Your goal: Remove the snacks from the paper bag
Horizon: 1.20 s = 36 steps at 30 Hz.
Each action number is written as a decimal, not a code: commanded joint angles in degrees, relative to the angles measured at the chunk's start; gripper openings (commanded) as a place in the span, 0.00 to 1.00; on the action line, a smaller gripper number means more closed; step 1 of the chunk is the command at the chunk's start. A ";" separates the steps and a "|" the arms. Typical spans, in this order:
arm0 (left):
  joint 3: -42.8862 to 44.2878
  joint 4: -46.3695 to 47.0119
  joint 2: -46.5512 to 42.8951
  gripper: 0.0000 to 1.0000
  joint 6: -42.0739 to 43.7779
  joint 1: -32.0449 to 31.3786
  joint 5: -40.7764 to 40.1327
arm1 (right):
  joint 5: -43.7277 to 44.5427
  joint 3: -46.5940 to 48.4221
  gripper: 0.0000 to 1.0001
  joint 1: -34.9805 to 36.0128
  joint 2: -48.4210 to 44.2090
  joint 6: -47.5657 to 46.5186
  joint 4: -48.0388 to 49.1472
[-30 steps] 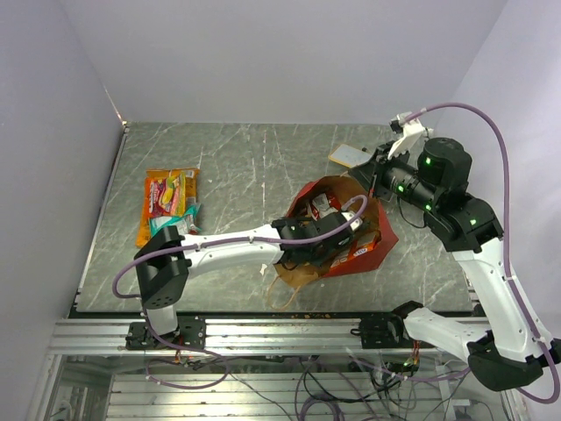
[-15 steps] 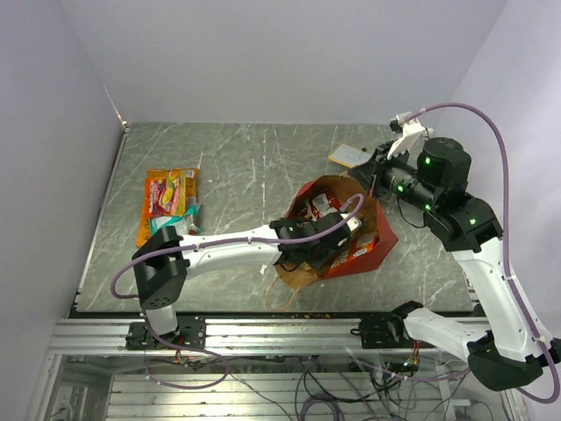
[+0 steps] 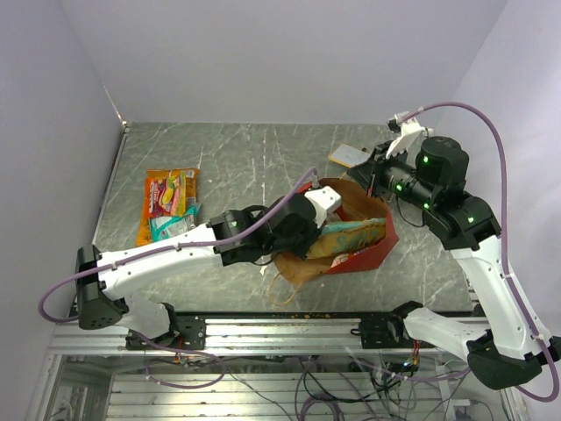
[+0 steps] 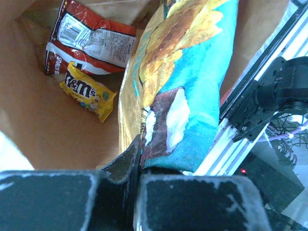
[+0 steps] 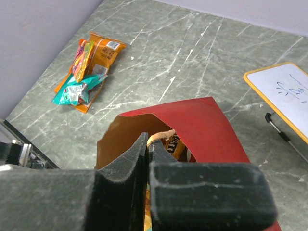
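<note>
The paper bag (image 3: pixel 375 254), red outside and brown inside, lies open at the table's middle right. My left gripper (image 3: pixel 317 240) (image 4: pixel 139 144) is shut on the end of a teal-and-yellow snack packet (image 3: pixel 355 235) (image 4: pixel 192 72), held partly inside the bag's mouth. Below it, inside the bag (image 4: pixel 43 130), lie a dark-red packet (image 4: pixel 91 41) and a yellow candy packet (image 4: pixel 89 94). My right gripper (image 3: pixel 366 175) (image 5: pixel 150 144) is shut on the bag's tan loop handle (image 5: pixel 166 138) at the far rim and holds the red wall (image 5: pixel 197 122) up. An orange packet (image 5: pixel 174 144) shows inside.
A pile of orange and teal snacks (image 3: pixel 168 203) (image 5: pixel 86 67) lies on the table's left side. A flat white card with a tan rim (image 3: pixel 349 156) (image 5: pixel 284 94) rests behind the bag. The bag's other handle (image 3: pixel 280 294) trails toward the front edge.
My left gripper shut on the teal-and-yellow packet inside the bag and drew it up. The left arm's base link swung left. The right arm stayed still.
</note>
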 commanded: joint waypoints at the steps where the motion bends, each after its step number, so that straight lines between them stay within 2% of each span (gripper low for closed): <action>1: -0.01 3.46 -1.91 0.07 -0.29 0.87 3.01 | -0.63 1.28 0.00 0.07 0.12 0.09 2.04; 11: -0.51 3.68 -10.91 0.07 -1.42 2.65 7.60 | -1.18 0.83 0.00 0.07 0.31 0.79 2.69; 17: 2.25 -0.65 -15.82 0.07 -1.08 4.78 5.80 | -0.82 0.41 0.00 0.08 -0.07 1.14 3.48; 23: 8.80 -5.01 -19.64 0.07 1.18 6.85 -1.53 | 1.69 -0.08 0.00 0.08 -0.26 2.36 2.08; 31: 12.91 -4.54 -22.68 0.07 1.55 7.13 -21.82 | 2.09 3.93 0.00 0.07 3.45 2.19 0.02; 36: 17.51 -10.32 -21.70 0.07 2.28 7.22 -25.61 | 1.64 2.96 0.00 0.07 3.76 2.93 1.87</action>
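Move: The left hand already pinches the teal-and-gold snack, partly inside the paper bag; the snack pile it is taken to lies about 37 cm left, 20 cm ahead and 23 cm below. In the paper bag, the M&M's packet is some 10 cm ahead, 2 cm right and 18 cm down, with the red packet about 13 cm ahead, 10 cm right. From the right hand, which holds the bag's handle, the pile is roughly 52 cm left and 12 cm ahead. The left hand draws the pinched teal-and-gold snack up some 20 cm and left 16, out of the bag. ##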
